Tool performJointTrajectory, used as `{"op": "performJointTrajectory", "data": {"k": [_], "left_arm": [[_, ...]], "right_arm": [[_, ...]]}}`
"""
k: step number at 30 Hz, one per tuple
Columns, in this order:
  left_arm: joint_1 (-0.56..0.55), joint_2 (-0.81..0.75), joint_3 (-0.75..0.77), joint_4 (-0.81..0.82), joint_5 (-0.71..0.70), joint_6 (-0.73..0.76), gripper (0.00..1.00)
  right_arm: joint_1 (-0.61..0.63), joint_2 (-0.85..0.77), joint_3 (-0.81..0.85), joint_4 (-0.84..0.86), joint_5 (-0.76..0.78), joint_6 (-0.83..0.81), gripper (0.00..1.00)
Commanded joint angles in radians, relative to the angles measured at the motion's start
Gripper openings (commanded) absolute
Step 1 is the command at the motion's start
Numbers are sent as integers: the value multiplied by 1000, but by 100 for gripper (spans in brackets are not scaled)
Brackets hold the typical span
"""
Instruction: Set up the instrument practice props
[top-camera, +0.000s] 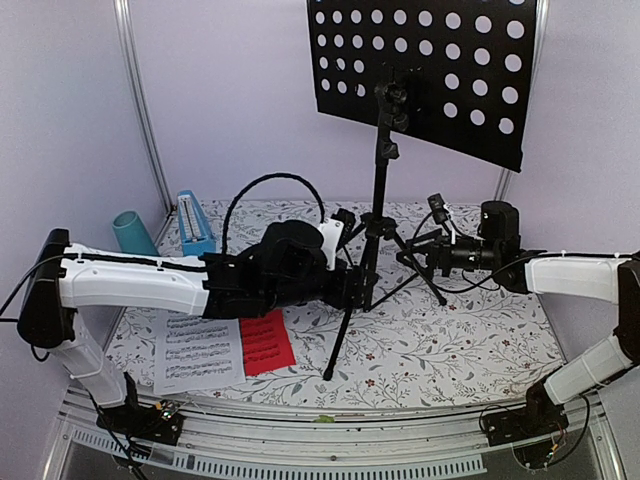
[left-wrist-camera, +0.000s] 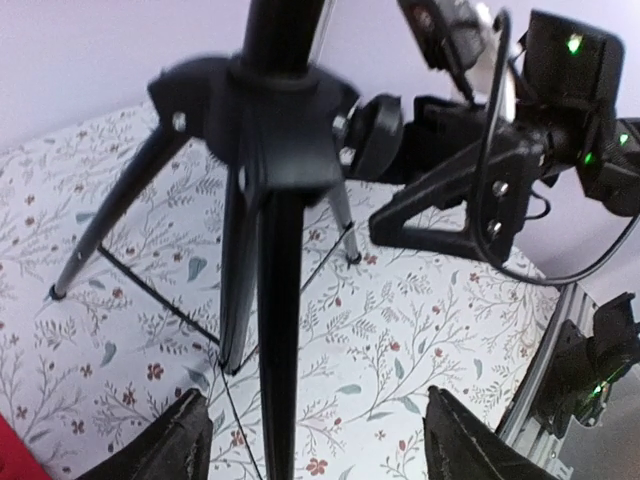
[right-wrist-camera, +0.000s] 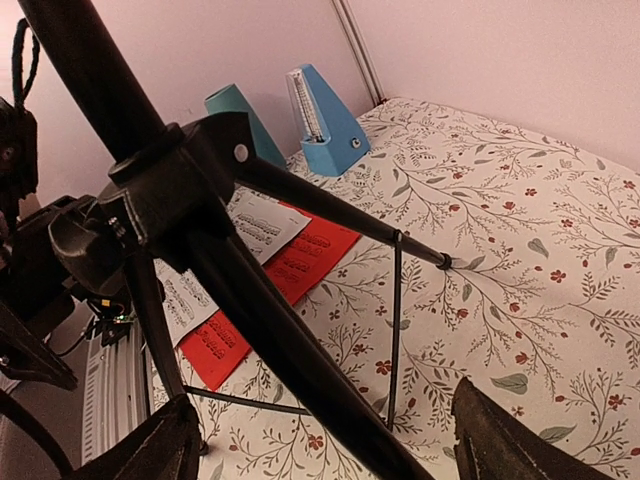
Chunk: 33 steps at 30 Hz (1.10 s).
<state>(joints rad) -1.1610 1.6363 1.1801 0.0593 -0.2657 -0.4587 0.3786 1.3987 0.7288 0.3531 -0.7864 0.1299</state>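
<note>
The black music stand (top-camera: 420, 70) stands upright on its tripod at mid-table, its perforated desk high at the back. My left gripper (top-camera: 352, 285) is at the tripod's left side. In the left wrist view its jaws (left-wrist-camera: 315, 445) are open, with one tripod leg (left-wrist-camera: 280, 350) passing between the fingers untouched. My right gripper (top-camera: 408, 258) faces the tripod hub from the right, also open, and a leg (right-wrist-camera: 300, 350) crosses between its fingers. The white sheet of music (top-camera: 198, 352) and the red sheet (top-camera: 266, 342) lie flat at front left. The blue metronome (top-camera: 193, 222) stands at the back left.
A teal cup (top-camera: 130, 232) stands left of the metronome by the back corner post. The floral cloth (top-camera: 470, 340) covers the table. Thin brace rods (right-wrist-camera: 397, 330) link the tripod legs near the cloth. The left arm's cable (top-camera: 270, 180) arches above its wrist.
</note>
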Motion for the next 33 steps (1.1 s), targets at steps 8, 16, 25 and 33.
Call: {"op": "performJointTrajectory", "data": {"k": [8,16,25,33], "left_arm": [[-14,150,119,-226,-74,-81,55],[40,176,126,-236,-56,-58,19],[121,190,119,-147,73,127,0],[191,239,168,-81,252,291,0]], "right_arm": [[8,92,125,-59,-90,-87,74],[12,114,139,-83,-110,-105,63],[26,94,98,-87,-102,-98,49],[37,22,27,-72,-49,-79,41]]}}
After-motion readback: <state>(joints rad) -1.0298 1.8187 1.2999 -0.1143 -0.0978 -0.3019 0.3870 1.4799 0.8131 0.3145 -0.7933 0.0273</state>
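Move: Just below the left hand, about 7 cm down and 1 cm ahead, lies the gripping spot on the music stand's near leg. That leg's foot is some 5 cm back, 3 cm left and 22 cm below this hand, and the hub about 8 cm ahead, 5 cm right and 4 cm higher. The right hand has the stand's right leg about 2 cm to its left and 1 cm ahead, 1 cm below, with the hub roughly 8 cm left, 1 cm ahead and 4 cm up. Sinking about 7 cm while rolling some 15 degrees, left side rising, the left hand brings its open fingers around the stand's near leg and pinches it, then carries it forward about 3 cm, turning clockwise. The right hand stays close to the right leg, edging forward and left by 1 to 2 cm as its fingers close to about half open around that leg. ##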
